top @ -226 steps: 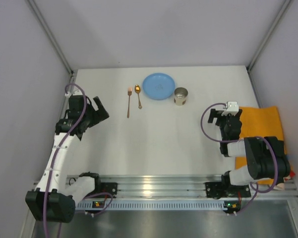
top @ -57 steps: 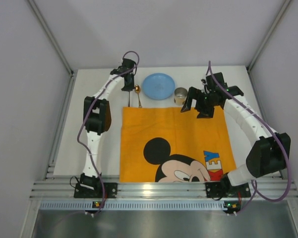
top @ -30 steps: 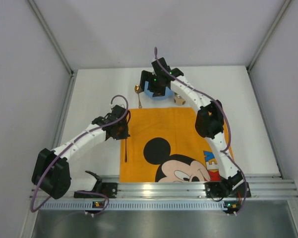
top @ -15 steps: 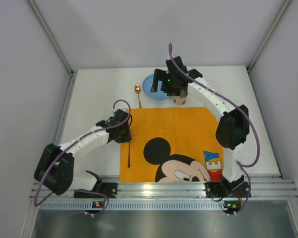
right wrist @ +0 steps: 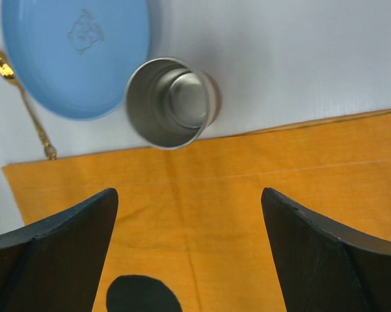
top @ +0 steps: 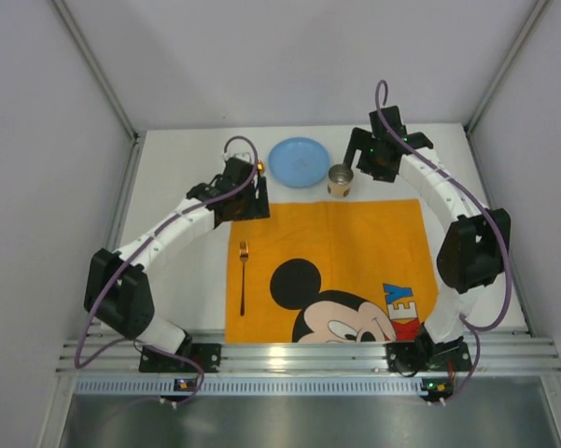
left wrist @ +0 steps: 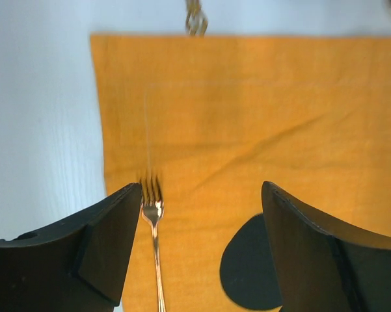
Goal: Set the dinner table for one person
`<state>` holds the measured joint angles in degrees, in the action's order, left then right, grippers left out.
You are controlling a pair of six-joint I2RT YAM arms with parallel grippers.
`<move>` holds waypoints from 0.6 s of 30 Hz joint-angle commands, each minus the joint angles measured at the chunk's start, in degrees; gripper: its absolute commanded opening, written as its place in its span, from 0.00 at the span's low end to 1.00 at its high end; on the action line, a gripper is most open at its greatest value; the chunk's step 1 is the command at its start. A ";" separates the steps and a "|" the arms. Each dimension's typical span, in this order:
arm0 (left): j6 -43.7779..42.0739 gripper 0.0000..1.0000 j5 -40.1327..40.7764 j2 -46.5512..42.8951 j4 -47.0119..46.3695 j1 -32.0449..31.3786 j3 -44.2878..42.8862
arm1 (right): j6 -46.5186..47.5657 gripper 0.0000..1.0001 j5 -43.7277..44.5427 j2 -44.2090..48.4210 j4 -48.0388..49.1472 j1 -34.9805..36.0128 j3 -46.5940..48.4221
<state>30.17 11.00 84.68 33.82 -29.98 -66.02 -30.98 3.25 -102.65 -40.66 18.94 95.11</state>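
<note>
On the white dinner table (top: pixel 201 303) lies an orange Mickey Mouse placemat (top: pixel 355 252). A fork (top: pixel 243 276) rests lengthwise along the mat's left side, tines pointing away from the arms; nothing holds it. My left gripper (top: pixel 247 202) hovers open above the mat's far left corner; in its wrist view the fork (left wrist: pixel 153 218) lies by the left finger (left wrist: pixel 107 244), jaws wide apart (left wrist: pixel 202 192). Behind the mat stand a blue plate (top: pixel 299 161), a metal cup (top: pixel 340 180) and a gold spoon (right wrist: pixel 19 91). My right gripper (top: pixel 378 161) hangs open just right of the cup (right wrist: pixel 172 101).
Grey walls close in the table on three sides. The arms' bases sit on an aluminium rail (top: pixel 299 355) at the near edge. The spoon's handle end (left wrist: pixel 195 19) lies just past the mat's far edge, next to the plate (right wrist: pixel 78 52).
My left gripper has opened, left the fork on the mat's left side, and moved away toward the far corner. My right gripper swung right, from above the plate to beside the cup.
</note>
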 commanded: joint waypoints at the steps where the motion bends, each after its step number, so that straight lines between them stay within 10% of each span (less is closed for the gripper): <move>1: -4.24 0.79 1.04 6.88 0.45 1.76 -10.25 | 1.89 0.91 1.94 -3.41 -0.47 -2.15 0.77; 12: -5.30 0.77 -3.62 24.38 5.81 8.52 -34.77 | 2.33 0.73 1.49 -19.50 -1.87 -2.77 11.41; 18: -6.44 0.75 -4.24 34.83 8.36 10.47 -46.81 | 3.29 0.06 3.61 -22.59 -3.36 -3.91 15.10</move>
<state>25.12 7.70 115.35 40.58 -19.97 -106.28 -28.91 4.69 -125.23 -43.24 15.84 106.13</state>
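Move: The right hand is going for the metal cup, whose middle lies about 4 cm ahead of it, 2 cm to its left and some 13 cm below. The plate is roughly 14 cm left of the cup and 7 cm farther out. The left hand makes for the spoon, around 20 cm ahead, 3 cm to its right and 9 cm down; the plate lies 26 cm ahead and 16 cm right of that hand, the laid fork 11 cm back and 3 cm left. The right fingers come to pinch the cup's right-hand wall, one finger inside the rim and one outside, after sinking about 12 cm while easing forward and slightly right, tipping steeper and closing late. The left hand, fingers still wide open, leaves the laid fork, rising slightly at first and travelling some 16 cm forward to hover above and just short of the spoon. ##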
